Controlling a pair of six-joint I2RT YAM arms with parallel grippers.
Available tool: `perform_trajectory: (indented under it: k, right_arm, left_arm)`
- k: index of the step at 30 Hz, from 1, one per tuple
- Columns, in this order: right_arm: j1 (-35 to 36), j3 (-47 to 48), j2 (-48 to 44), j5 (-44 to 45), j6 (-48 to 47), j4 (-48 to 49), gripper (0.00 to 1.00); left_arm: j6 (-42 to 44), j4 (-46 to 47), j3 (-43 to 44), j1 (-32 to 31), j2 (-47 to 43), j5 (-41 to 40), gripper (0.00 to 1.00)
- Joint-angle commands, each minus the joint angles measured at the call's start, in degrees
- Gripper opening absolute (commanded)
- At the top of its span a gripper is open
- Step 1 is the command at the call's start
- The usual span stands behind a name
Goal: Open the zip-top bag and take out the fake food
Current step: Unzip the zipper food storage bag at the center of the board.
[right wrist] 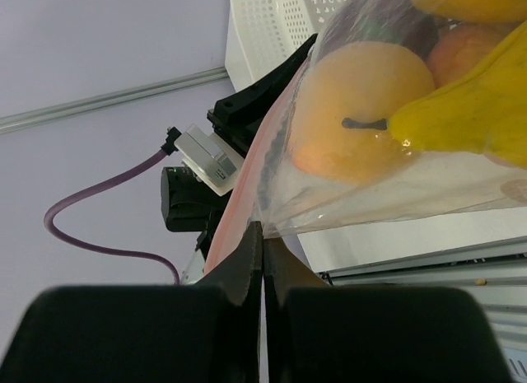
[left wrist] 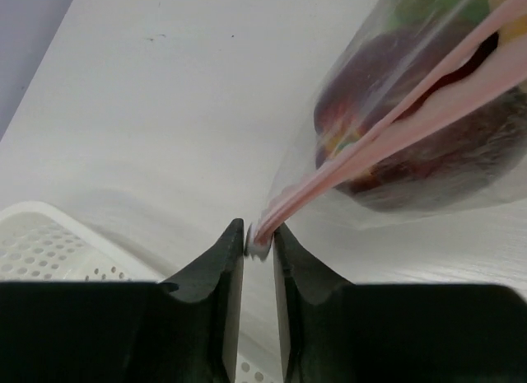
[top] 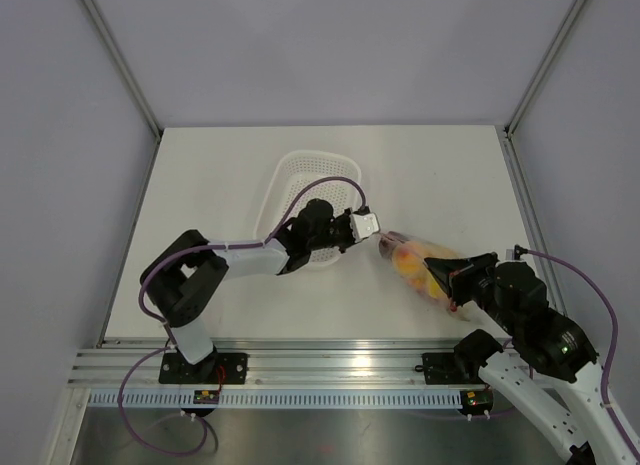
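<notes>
The zip-top bag (top: pixel 415 260) lies between the two arms, right of the table's middle, full of fake food. Its pinkish zip strip (left wrist: pixel 395 123) runs down to a small white slider that sits between the fingertips of my left gripper (left wrist: pixel 259 243) (top: pixel 372 225). Those jaws stand narrowly parted around the slider, with a thin gap on the right side. A dark red piece (left wrist: pixel 395 177) presses against the plastic behind the strip. My right gripper (right wrist: pixel 263 235) (top: pixel 452 280) is shut on the bag's near edge. An orange (right wrist: pixel 354 111) and a yellow piece (right wrist: pixel 469 103) show through the bag above it.
A white perforated basket (top: pixel 300 170) stands behind the left arm's wrist; its rim (left wrist: pixel 41 243) also shows at the lower left of the left wrist view. The aluminium rail (top: pixel 330 365) runs along the table's near edge.
</notes>
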Motion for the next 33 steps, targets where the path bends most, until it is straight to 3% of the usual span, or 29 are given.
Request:
perform_trajectory:
  k: [1,2,3,8,18,33]
  right_arm:
    - [0.4,2.4,-0.9,4.2,-0.6,2.1,0.0]
    - [0.4,2.2,-0.9,4.5,-0.6,2.0,0.0]
    - [0.4,2.0,-1.2,5.0,-0.7,1.9,0.0]
    - [0.3,0.1,-2.1,6.7,-1.5,2.1,0.0]
    - [0.4,-8.2,-4.5,2.1,-13.9,9.5,0.0]
    - [0.5,-27.9,-9.2,-18.6,-26.7,21.6,0.03]
  left_arm:
    - [-3.8,3.0,-1.6,1.4,-4.7,0.0,0.36]
    - [-3.8,3.0,-1.5,1.4,-4.7,0.1,0.36]
    - [-5.9,2.3,-1.4,1.3,-6.4,0.1,0.44]
    - [-11.7,-0.9,-1.0,1.3,-12.7,-1.3,0.52]
    - [-22.5,-6.1,0.3,1.3,-19.3,-8.1,0.53]
    - [-25.4,-10.9,0.4,1.3,-23.5,-13.1,0.53]
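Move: The left fingers already pinch the pink zip's left end. From them the bag's middle lies about 12 cm right and 8 cm back, roughly level, with the purple food some 5 cm right, 3 cm back and a little lower; the white basket's middle is about 16 cm left, 11 cm ahead and 9 cm down. From the right hand, shut on the bag's raised edge, the bag's middle is some 13 cm below, 3 cm ahead and 4 cm right. Upward and away from the bag goes the left hand, once its fingers open and let go of the zip end: about 11 cm up, then drifting some 5 cm left to the basket's right rim, turning counter-clockwise. The right hand, still shut on the film, first hardly moves, then lowers about 12 cm and swings left, turning some 20 degrees counter-clockwise. ##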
